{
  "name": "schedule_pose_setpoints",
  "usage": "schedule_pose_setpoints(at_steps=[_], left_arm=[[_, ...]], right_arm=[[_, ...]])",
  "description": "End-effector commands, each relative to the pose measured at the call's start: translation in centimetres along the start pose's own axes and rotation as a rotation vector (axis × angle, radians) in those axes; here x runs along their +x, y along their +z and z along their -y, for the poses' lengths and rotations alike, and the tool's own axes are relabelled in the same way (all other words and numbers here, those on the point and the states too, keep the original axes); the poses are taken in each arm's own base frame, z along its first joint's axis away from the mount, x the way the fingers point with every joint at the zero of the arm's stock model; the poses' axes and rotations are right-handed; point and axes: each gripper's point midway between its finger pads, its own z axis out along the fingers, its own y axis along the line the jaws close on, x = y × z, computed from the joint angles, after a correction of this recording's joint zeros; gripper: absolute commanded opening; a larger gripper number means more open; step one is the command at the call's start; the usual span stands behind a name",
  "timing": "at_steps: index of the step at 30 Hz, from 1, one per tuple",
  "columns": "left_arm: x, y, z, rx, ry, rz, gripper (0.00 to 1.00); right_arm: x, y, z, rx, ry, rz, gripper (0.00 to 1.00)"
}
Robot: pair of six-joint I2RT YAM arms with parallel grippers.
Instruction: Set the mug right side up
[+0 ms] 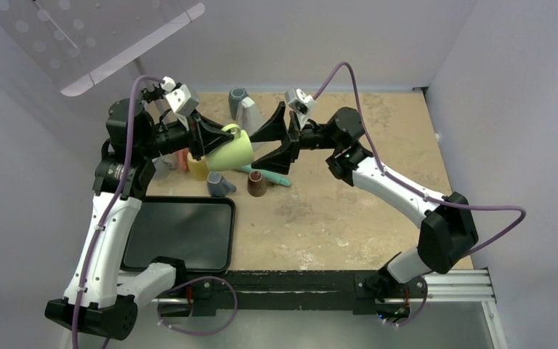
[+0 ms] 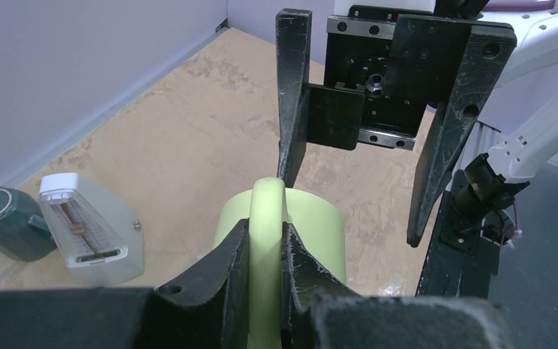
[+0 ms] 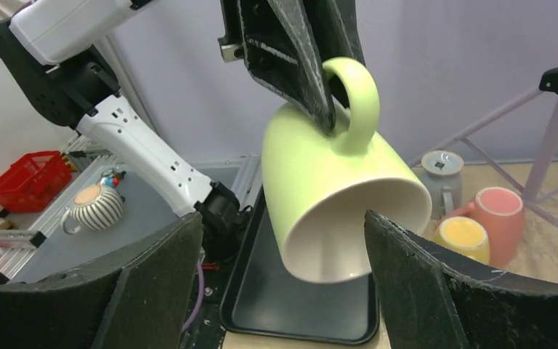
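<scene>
The mug [image 1: 231,149] is lime green and hangs in the air over the table, tilted, with its mouth turned down toward the right arm. My left gripper [image 1: 214,138] is shut on the mug's handle [image 2: 267,240], one finger on each side of the loop [image 3: 356,94]. My right gripper [image 3: 283,218] is open, its jaws standing wide on either side of the mug's rim [image 3: 334,240]. The right-hand finger is close to the rim and the left-hand one stands well apart. In the left wrist view the right gripper [image 2: 352,211] faces the mug [image 2: 290,218] from beyond it.
A black tray [image 1: 182,233] lies at the near left, under the mug in the right wrist view [image 3: 298,305]. Behind stand a white metronome-like box [image 1: 249,113] and a dark cup [image 1: 237,94]. A yellow mug [image 1: 197,167], blue-grey cup [image 1: 219,184], brown cup [image 1: 259,183] and teal tool [image 1: 269,177] cluster below.
</scene>
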Motion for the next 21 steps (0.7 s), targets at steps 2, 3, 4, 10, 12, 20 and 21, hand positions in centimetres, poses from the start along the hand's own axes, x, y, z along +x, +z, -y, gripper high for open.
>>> schedule_pose_setpoints(at_steps=[2,3,4,10,12,20,21], left_arm=[[-4.6,0.2,1.1,0.046,0.127,0.13,0.0],[-4.9,0.3,1.1,0.05,0.125,0.142,0.0],[-5.5,0.4,1.1,0.051,0.131,0.161,0.0],[-5.5,0.7,0.1,0.0,0.055,0.176,0.0],[-4.8,0.8,-0.1,-0.01,0.019,0.175,0.0],[-2.1,0.5,0.5,0.008,-0.012,0.088,0.51],[-1.8,0.4,0.6,0.013,-0.019,0.074,0.62]], right_arm=[[-3.0,2.3,-1.3,-0.069,-0.066,0.033,0.8],[-2.7,2.7,-1.2,-0.078,-0.057,0.024,0.77],[-2.3,3.1,-1.0,-0.085,-0.046,0.013,0.73],[-2.7,3.0,-0.7,-0.057,-0.074,0.03,0.39],[-3.3,3.0,-0.8,-0.054,-0.096,0.039,0.21],[-2.1,-0.9,4.6,0.365,-0.332,-0.187,0.0],[-2.4,-1.8,5.3,0.426,-0.396,-0.218,0.0]])
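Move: The green mug hangs tipped over, its handle already pinched in my left hand and its mouth facing my right hand. Its middle is about 3 cm back, 1 cm right and 4 cm below my left hand; from my open right hand it is some 6 cm to the left, 1 cm ahead and level. The brown mug stands about 8 cm ahead and 2 cm left of my right hand, some 33 cm below. The metronome is roughly 18 cm ahead, 3 cm right and 30 cm below my left hand. I slide my right hand some 3 cm left onto the green mug's mouth and close its wide-open fingers until they pinch the rim wall on the near side. Meanwhile my left hand, still on the handle, rises about 2 cm and goes about 1 cm forward and 1 cm right; at the very end its fingers spread to give up the handle, as my right wrist starts to turn slightly clockwise. ##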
